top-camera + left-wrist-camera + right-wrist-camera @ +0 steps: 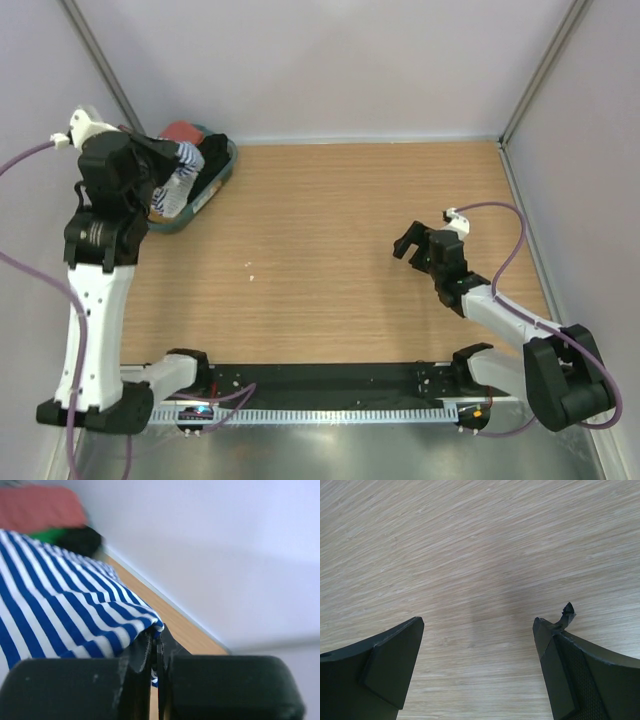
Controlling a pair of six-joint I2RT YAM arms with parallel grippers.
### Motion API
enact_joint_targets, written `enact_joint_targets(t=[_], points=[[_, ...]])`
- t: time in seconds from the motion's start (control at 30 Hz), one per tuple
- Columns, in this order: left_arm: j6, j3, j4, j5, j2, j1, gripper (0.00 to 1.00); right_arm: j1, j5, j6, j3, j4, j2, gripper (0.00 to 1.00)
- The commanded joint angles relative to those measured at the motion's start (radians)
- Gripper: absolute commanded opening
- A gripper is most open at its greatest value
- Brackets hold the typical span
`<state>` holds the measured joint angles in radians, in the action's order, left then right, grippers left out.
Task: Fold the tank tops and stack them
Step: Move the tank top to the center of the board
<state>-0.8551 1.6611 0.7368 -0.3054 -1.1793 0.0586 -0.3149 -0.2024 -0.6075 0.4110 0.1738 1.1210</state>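
The navy-and-white striped tank top (65, 605) is pinched at a fold by my left gripper (156, 634), whose jaws are shut on the cloth. From above, that gripper (183, 158) hangs over the dark basket (222, 172) at the far left, with the striped top (172, 196) draping down into it. The rust-red tank top (183, 130) lies bunched at the basket's back, and it shows blurred in the left wrist view (40, 505). My right gripper (412, 245) is open over bare wood at the right, with nothing between its fingers (395, 655).
The basket sits in the table's far left corner against the wall (225, 555). Something green (50, 534) lies under the red cloth. A torn bit of tape (566, 614) sticks up from the right gripper's right fingertip. Wooden tabletop (320, 230) spreads between the arms.
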Motion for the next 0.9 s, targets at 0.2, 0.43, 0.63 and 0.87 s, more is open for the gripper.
enact_joint_targets(t=[0.2, 0.43, 0.63, 0.87], points=[[-0.137, -0.109, -0.08, 0.161, 0.035, 0.405, 0.0, -0.004, -0.015, 0.031, -0.001, 0.069, -0.038, 1.0], [-0.117, -0.251, -0.12, 0.129, -0.133, 0.409, 0.75, -0.004, 0.083, 0.064, -0.005, 0.115, -0.017, 1.0], [-0.021, -0.179, 0.052, 0.1, -0.329, 0.409, 1.0, -0.007, 0.394, 0.089, -0.021, 0.285, 0.048, 0.84], [-0.005, -0.375, -0.028, -0.078, -0.114, 0.397, 1.0, -0.154, 0.534, 0.167, 0.092, 0.284, 0.19, 0.71]])
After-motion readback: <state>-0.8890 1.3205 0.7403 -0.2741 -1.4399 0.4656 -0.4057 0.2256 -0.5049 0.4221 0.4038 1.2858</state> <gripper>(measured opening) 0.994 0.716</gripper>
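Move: Roughly 43 cm below the left hand, which already holds the striped tank top, is its place on the open board, just left of the centre, level with the hand fore-and-aft and some 20 cm to its right. The basket is about 14 cm ahead, 10 cm left and 36 cm lower; the black cloth in it, 19 cm ahead and 2 cm left. From the right hand, the place lies about 28 cm left, 2 cm farther out and 8 cm down. Swinging the striped tank top quickly away from the basket, the left hand sweeps about 18 cm right while turning clockwise, then sinks over the board as its fingers open wide and let the cloth go; it keeps descending to roughly 24 cm below its start, tipping down. Late on, the right hand slides some 10 cm left towards the cloth, turning counter-clockwise, its gripper narrowing partly. ##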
